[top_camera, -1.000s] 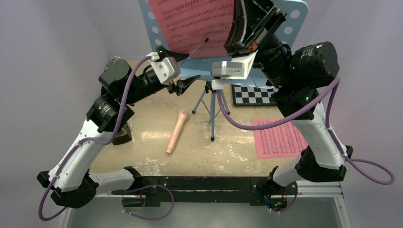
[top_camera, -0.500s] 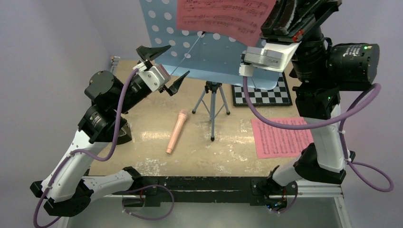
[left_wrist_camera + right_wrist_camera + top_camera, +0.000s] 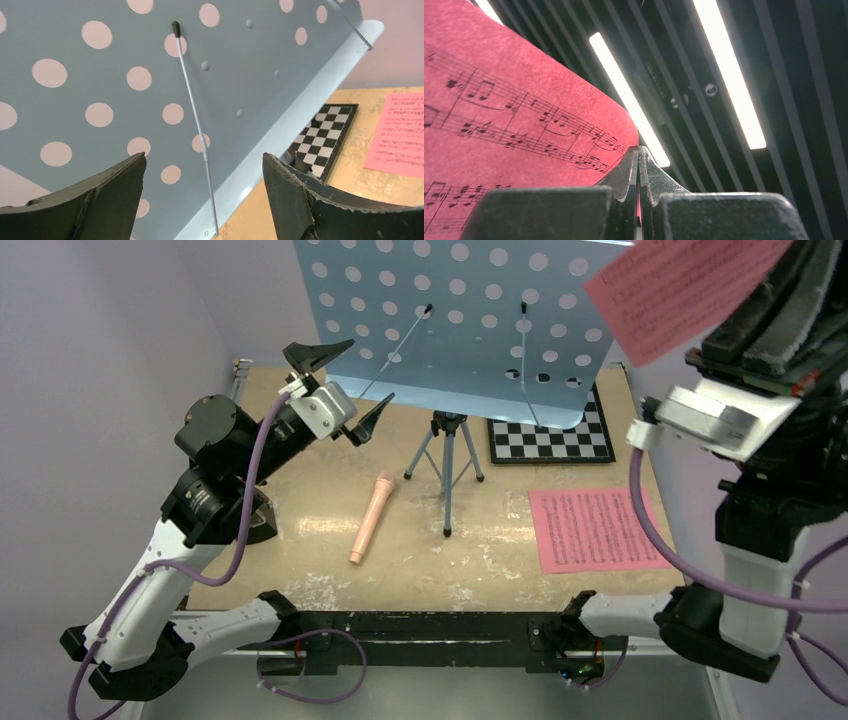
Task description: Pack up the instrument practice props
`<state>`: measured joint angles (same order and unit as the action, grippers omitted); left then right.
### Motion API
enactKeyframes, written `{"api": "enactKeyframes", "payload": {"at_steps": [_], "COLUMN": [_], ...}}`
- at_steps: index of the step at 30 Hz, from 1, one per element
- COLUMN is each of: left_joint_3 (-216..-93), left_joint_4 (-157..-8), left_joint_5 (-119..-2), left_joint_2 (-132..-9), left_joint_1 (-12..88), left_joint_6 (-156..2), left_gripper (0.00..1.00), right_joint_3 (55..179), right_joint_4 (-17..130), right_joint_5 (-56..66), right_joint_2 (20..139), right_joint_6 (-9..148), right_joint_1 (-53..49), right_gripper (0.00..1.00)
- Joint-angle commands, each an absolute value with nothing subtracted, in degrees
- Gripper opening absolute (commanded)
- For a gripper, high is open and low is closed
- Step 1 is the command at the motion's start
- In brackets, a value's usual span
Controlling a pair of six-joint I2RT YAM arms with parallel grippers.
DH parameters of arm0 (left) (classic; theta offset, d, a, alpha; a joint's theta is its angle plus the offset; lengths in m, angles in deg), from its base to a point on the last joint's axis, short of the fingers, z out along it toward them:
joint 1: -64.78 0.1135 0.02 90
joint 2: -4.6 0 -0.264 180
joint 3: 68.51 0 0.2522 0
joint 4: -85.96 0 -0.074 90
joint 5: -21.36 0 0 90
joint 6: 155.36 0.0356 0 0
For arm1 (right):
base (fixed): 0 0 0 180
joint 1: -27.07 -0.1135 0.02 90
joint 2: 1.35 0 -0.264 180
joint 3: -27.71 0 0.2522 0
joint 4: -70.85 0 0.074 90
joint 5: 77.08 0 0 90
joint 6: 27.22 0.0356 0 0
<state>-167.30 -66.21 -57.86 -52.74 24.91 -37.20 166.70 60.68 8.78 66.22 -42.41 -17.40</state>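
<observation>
The light-blue perforated music stand (image 3: 450, 310) on its tripod (image 3: 446, 455) stands at the back with its desk bare. My right gripper (image 3: 765, 305) is raised at the upper right, shut on the edge of a pink sheet-music page (image 3: 680, 285); in the right wrist view the page (image 3: 514, 125) is pinched at the closed gripper (image 3: 638, 150). A second pink page (image 3: 595, 530) lies flat on the table. The peach-pink microphone (image 3: 370, 517) lies left of the tripod. My left gripper (image 3: 348, 380) is open and empty, facing the stand's desk (image 3: 100, 75). The metronome (image 3: 258, 522) is mostly hidden behind my left arm.
A black-and-white chessboard (image 3: 550, 440) lies behind the tripod, under the stand's right edge. Two thin wire page holders (image 3: 400, 350) lean across the desk; one (image 3: 195, 120) runs between my left fingers' line of sight. Purple walls close in on both sides.
My right arm lifted the pink page off the stand and swung it up and to the right. My left gripper opened wider and drew back slightly to the left.
</observation>
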Motion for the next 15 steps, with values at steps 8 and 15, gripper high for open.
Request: {"api": "enactKeyframes", "payload": {"at_steps": [8,15], "left_joint_3": [-164.95,-164.64], "left_joint_4": [-64.48,-64.2], "left_joint_5": [-53.68,-53.9], "left_joint_2": [-50.36,-50.49], "left_joint_1": [24.78,24.78], "left_joint_6": [-35.01,-35.03], "left_gripper": [0.9,0.9], "right_joint_3": [141.21,131.09], "right_joint_4": [49.53,38.62], "right_joint_5": [27.77,38.44], "right_joint_2": [44.89,33.43], "right_joint_6": [-30.23,-17.34], "right_joint_1": [-13.09,-11.83], "right_gripper": [0.0,0.0]}}
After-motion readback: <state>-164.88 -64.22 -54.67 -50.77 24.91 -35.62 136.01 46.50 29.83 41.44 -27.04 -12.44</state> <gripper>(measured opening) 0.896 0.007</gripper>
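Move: The loose pink sheet pinched in the right hand is bound for the pink sheet lying on the table, some 13 cm ahead of that hand, 11 cm to its right and roughly 80 cm below. The chessboard lies about 35 cm ahead, 3 cm right, at the same table level; the music stand's desk is about 21 cm ahead, 19 cm left and 28 cm below. From the idle left hand, the table sheet is 42 cm right, 1 cm back and 52 cm down. The held pink sheet is carried down about 15 cm towards the sheet on the table, with a drift of some 6 cm to the right; the right hand first sinks and slides right, then also swings forward about 4 cm. Its upward-pointing fingers tip forward some 30 degrees and stay shut on the paper. ##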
